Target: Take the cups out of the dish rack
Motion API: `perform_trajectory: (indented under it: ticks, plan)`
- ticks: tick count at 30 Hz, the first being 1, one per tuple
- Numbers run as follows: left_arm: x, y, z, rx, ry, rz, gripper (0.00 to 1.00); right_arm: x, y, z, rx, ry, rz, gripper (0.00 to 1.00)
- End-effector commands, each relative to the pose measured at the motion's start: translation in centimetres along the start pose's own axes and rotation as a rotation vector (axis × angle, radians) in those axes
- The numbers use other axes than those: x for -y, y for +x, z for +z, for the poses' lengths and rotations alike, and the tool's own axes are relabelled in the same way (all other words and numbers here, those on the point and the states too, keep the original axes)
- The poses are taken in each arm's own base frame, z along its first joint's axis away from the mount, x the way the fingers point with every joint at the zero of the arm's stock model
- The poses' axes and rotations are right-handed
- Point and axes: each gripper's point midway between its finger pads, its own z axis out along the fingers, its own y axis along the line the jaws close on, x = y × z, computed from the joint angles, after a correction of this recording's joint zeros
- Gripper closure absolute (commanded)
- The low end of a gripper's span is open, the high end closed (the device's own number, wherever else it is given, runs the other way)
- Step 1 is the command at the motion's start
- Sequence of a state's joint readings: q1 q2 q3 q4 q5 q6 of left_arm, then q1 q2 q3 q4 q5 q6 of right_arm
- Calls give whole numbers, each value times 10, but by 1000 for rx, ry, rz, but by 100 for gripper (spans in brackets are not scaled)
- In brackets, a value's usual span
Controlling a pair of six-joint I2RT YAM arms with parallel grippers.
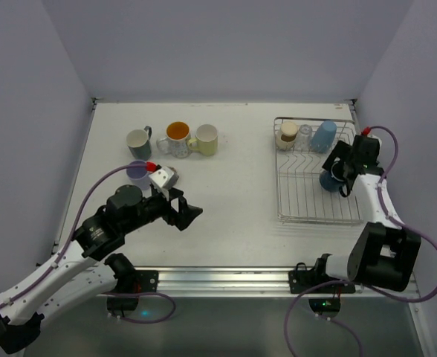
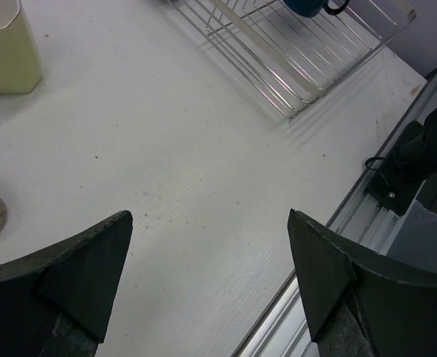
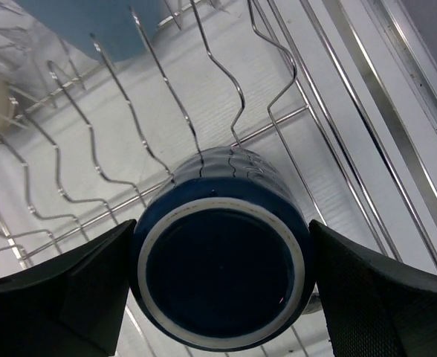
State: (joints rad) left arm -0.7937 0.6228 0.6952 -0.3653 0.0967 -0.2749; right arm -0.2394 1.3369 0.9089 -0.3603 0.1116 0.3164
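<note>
The dish rack (image 1: 319,220) stands at the right of the table. A navy cup (image 3: 222,268) lies on its side on the rack's wires, base towards the camera. My right gripper (image 3: 222,223) has a finger against each side of it; from above the navy cup (image 1: 330,181) shows under the right gripper (image 1: 337,175). A light blue cup (image 1: 323,136), a clear glass (image 1: 305,132) and a beige cup (image 1: 286,134) sit at the rack's far end. My left gripper (image 2: 211,223) hangs open over bare table with nothing between its fingers.
On the table's left stand a dark green mug (image 1: 138,140), an orange-lined mug (image 1: 176,138), a cream cup (image 1: 206,139), a lavender cup (image 1: 137,172) and a speckled cup (image 1: 166,177) beside the left gripper (image 1: 192,216). Walls close in the table on three sides.
</note>
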Motion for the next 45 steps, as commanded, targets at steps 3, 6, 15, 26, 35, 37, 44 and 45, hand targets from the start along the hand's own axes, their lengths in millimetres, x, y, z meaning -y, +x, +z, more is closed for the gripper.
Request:
perform_trajectory:
  ticks: [3, 6, 15, 26, 35, 37, 44, 45]
  plan:
    - [26, -12, 2, 27, 130, -51, 11, -36, -73, -78, 290, -200, 133, 67]
    - [42, -21, 1, 27, 205, -90, 12, -52, -82, -111, 335, -316, 171, 67]
    - [82, -63, 15, 209, 449, -193, 14, -132, -22, -193, 261, -841, 193, 68]
    - [88, -69, 66, 232, 529, -324, 13, -201, 74, -294, 9, -1506, 156, 68]
    - [98, -64, 81, 194, 576, -396, 19, -224, 108, -314, -143, -1679, 140, 68]
    - [102, -67, 76, 212, 596, -399, 27, -231, 115, -314, -180, -1686, 148, 68]
    - [96, -69, 62, 261, 562, -416, 96, -240, 124, -315, -208, -1707, 219, 57]
    - [95, -70, 57, 268, 554, -415, 100, -240, 125, -314, -213, -1703, 224, 52]
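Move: The right hand already grips the blue cup in the rack, base up, and the left gripper it is taken to lies about 52 cm to its left, 15 cm nearer the bases and 10 cm higher. Of the cups still racked, from the right hand the light-blue cup stands about 16 cm ahead and 1 cm left, the clear glass 16 cm ahead and 9 cm left, both about 4 cm lower. From the empty, open left gripper, the blue cup is about 52 cm right, 15 cm ahead and 10 cm below. The right hand keeps its grip and first lifts the blue cup about 14 cm, then sweeps it some 35 cm left and 15 cm back towards the left gripper, swinging the wrist over by nearly a right angle so the fingers point left and the mouth faces the other hand. Meanwhile the left hand goes right about 12 cm to meet it, turning some 40 degrees and ending about 5 cm higher, and at the last its wide-open fingers close and pinch the cup's rim wall, one finger inside the mouth, while the right still holds the base end. ##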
